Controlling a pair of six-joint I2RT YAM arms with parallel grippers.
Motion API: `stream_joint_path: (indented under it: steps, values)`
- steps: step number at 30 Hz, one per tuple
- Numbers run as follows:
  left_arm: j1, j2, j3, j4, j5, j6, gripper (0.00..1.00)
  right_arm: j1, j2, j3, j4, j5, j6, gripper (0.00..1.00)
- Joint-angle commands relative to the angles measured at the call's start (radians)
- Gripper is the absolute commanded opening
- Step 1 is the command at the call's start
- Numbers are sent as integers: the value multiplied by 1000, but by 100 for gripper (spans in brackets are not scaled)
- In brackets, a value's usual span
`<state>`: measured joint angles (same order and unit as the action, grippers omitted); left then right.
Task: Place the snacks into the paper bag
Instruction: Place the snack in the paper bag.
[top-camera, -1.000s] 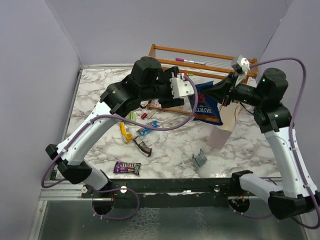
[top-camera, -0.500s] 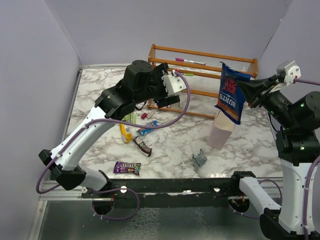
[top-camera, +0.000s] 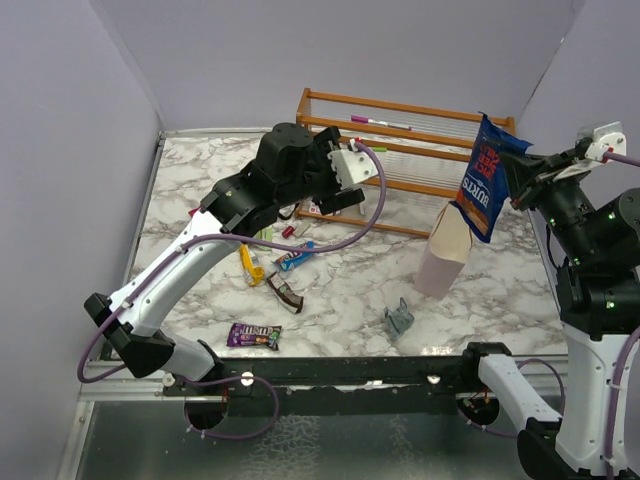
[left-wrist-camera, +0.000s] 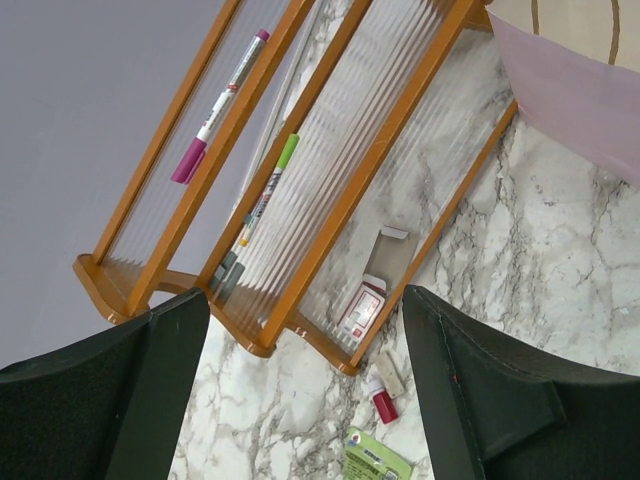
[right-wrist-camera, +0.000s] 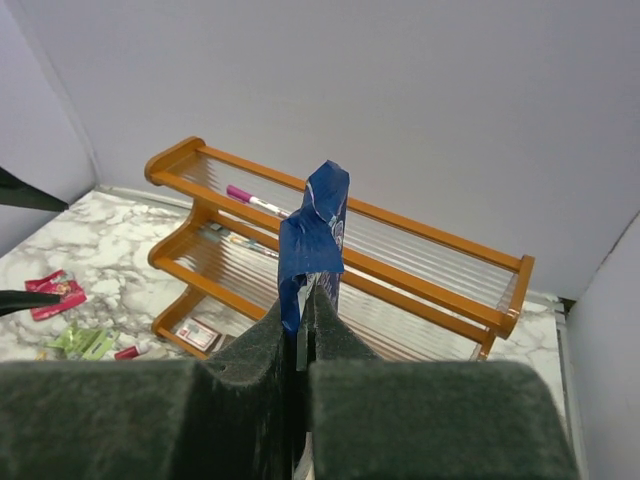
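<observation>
My right gripper (top-camera: 512, 182) is shut on the side edge of a blue crisp packet (top-camera: 487, 180) and holds it in the air, above and right of the pale pink paper bag (top-camera: 443, 252). In the right wrist view the packet (right-wrist-camera: 315, 230) is pinched between the closed fingers (right-wrist-camera: 305, 300). My left gripper (top-camera: 342, 190) hangs open and empty in front of the rack; the bag's corner shows in its view (left-wrist-camera: 590, 90). Purple (top-camera: 253, 335), dark brown (top-camera: 284, 294), yellow (top-camera: 250, 265), blue-white (top-camera: 293, 260), grey-teal (top-camera: 399, 319), green (left-wrist-camera: 375, 462) and red (top-camera: 200, 212) snacks lie on the table.
A wooden rack with clear shelves (top-camera: 400, 130) stands at the back, with pens (left-wrist-camera: 215, 110) on it and a small white-red box (left-wrist-camera: 362, 308) under it. A tiny red cylinder (left-wrist-camera: 380, 403) lies by the rack's foot. Lilac walls close in on both sides.
My right arm has lifted the blue packet further up and to the right. My left arm has drawn back slightly to the left.
</observation>
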<state>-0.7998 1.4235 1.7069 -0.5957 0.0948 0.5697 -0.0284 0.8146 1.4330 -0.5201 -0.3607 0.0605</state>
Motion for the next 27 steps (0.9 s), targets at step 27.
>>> stream_joint_path:
  steps: [27]
  values:
    - [2,-9,-94,80,-64,-25,83,-11,14,-223,98,43,-84,1]
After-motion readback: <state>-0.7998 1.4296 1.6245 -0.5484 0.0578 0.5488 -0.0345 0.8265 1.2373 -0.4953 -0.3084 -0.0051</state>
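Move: The paper bag I'm taking the blue snack packet to stands well below my right hand, its middle about 5 cm ahead, 4 cm to the left and some 36 cm down. The shelf rack's middle is roughly 20 cm ahead and 10 cm left, 33 cm below; a crumpled grey wrapper lies about 6 cm back and 12 cm left, 46 cm down. From my left hand the paper bag is about 21 cm right, about level fore and aft, 27 cm below. Keeping the blue packet pinched in my closed fingers, I lower my right hand about 8 cm towards the paper bag's mouth, slowly at first and then faster, also easing some 3 cm forward while the fingers tip down about 10 degrees. My left hand, open and empty, sinks some 3 cm. ##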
